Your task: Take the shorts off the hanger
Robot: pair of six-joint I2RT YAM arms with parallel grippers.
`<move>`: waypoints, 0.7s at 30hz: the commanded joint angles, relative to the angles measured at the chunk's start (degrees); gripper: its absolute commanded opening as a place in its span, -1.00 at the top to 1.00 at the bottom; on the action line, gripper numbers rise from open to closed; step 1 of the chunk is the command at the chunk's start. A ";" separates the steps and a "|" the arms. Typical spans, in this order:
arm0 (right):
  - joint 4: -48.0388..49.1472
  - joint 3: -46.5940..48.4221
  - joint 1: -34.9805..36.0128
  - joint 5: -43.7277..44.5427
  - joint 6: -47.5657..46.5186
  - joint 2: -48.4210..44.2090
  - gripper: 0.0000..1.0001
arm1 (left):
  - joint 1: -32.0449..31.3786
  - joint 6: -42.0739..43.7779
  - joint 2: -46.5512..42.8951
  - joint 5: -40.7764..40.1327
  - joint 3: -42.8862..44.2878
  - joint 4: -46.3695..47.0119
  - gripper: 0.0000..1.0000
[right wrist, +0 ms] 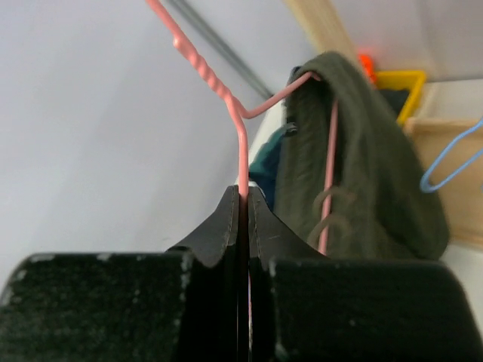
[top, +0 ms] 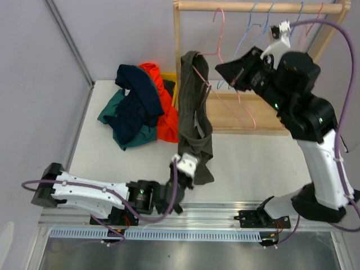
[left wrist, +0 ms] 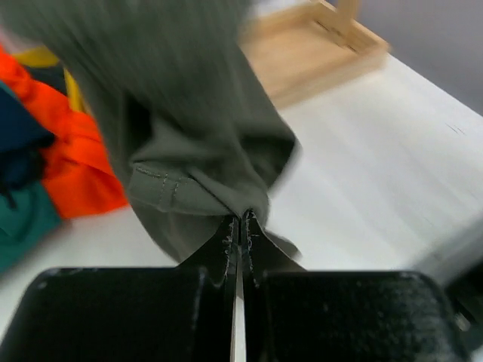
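Note:
Olive-grey shorts (top: 196, 107) drape over a pink wire hanger (top: 219, 39) that is clear of the wooden rail. My left gripper (top: 183, 163) is low at the shorts' bottom edge. In the left wrist view that gripper (left wrist: 241, 220) is shut on a fold of the shorts (left wrist: 189, 128) near the hem. My right gripper (top: 225, 70) is up beside the rail. In the right wrist view it (right wrist: 243, 192) is shut on the hanger (right wrist: 204, 75) wire just below the twisted neck, with the shorts (right wrist: 355, 173) hanging to the right of it.
A pile of shorts lies at the back left: navy (top: 138, 93), teal (top: 121, 121) and orange (top: 164, 112), with a yellow object (top: 169, 77) behind. The wooden rack (top: 259, 7) holds bare blue hangers (top: 247, 28); its base (top: 247, 112) sits on the table.

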 commanded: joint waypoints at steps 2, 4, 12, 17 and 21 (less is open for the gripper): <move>8.68 -11.73 4.21 2.00 6.07 -18.64 1.00 | 14.83 16.50 -6.49 10.65 5.07 11.22 1.00; 7.64 -18.17 4.30 1.73 9.33 -22.19 1.00 | 20.04 19.24 -5.18 15.58 9.64 8.41 1.00; 1.83 -13.62 4.30 3.83 7.76 -20.82 1.00 | 33.86 23.47 -7.33 18.76 18.46 1.72 1.00; 2.62 -5.99 4.12 5.86 1.97 -12.64 1.00 | 35.70 23.55 -15.71 16.39 17.49 -3.35 1.00; 2.53 3.31 1.24 5.16 -0.94 -3.68 1.00 | 43.07 27.42 -13.35 21.10 26.85 -9.77 0.99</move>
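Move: The left gripper still holds the lower part of the olive shorts; the navy and teal shorts pile it is bringing them to lies about 29 cm ahead, 23 cm left and 22 cm below, with the orange shorts some 32 cm ahead, 13 cm left. The pink hanger's middle is 15 cm ahead of it, 7 cm right, 22 cm up. From the right gripper, holding that hanger, the olive shorts' middle is roughly 8 cm back, 6 cm left, 20 cm below. The left hand, fingers kept shut on the olive shorts, sweeps up, left and forward away from the pink hanger, forward and up first, then on up and left, net about 18 cm up, 17 cm left and 14 cm forward, its fingers swinging some 20 degrees counter-clockwise and tipping up a little. Meanwhile the right hand keeps its pinch on the hanger, pulls it back and right about 15 cm while rising slightly and rolling left side up, then reverses and carries it forward and left over roughly half of that way. ##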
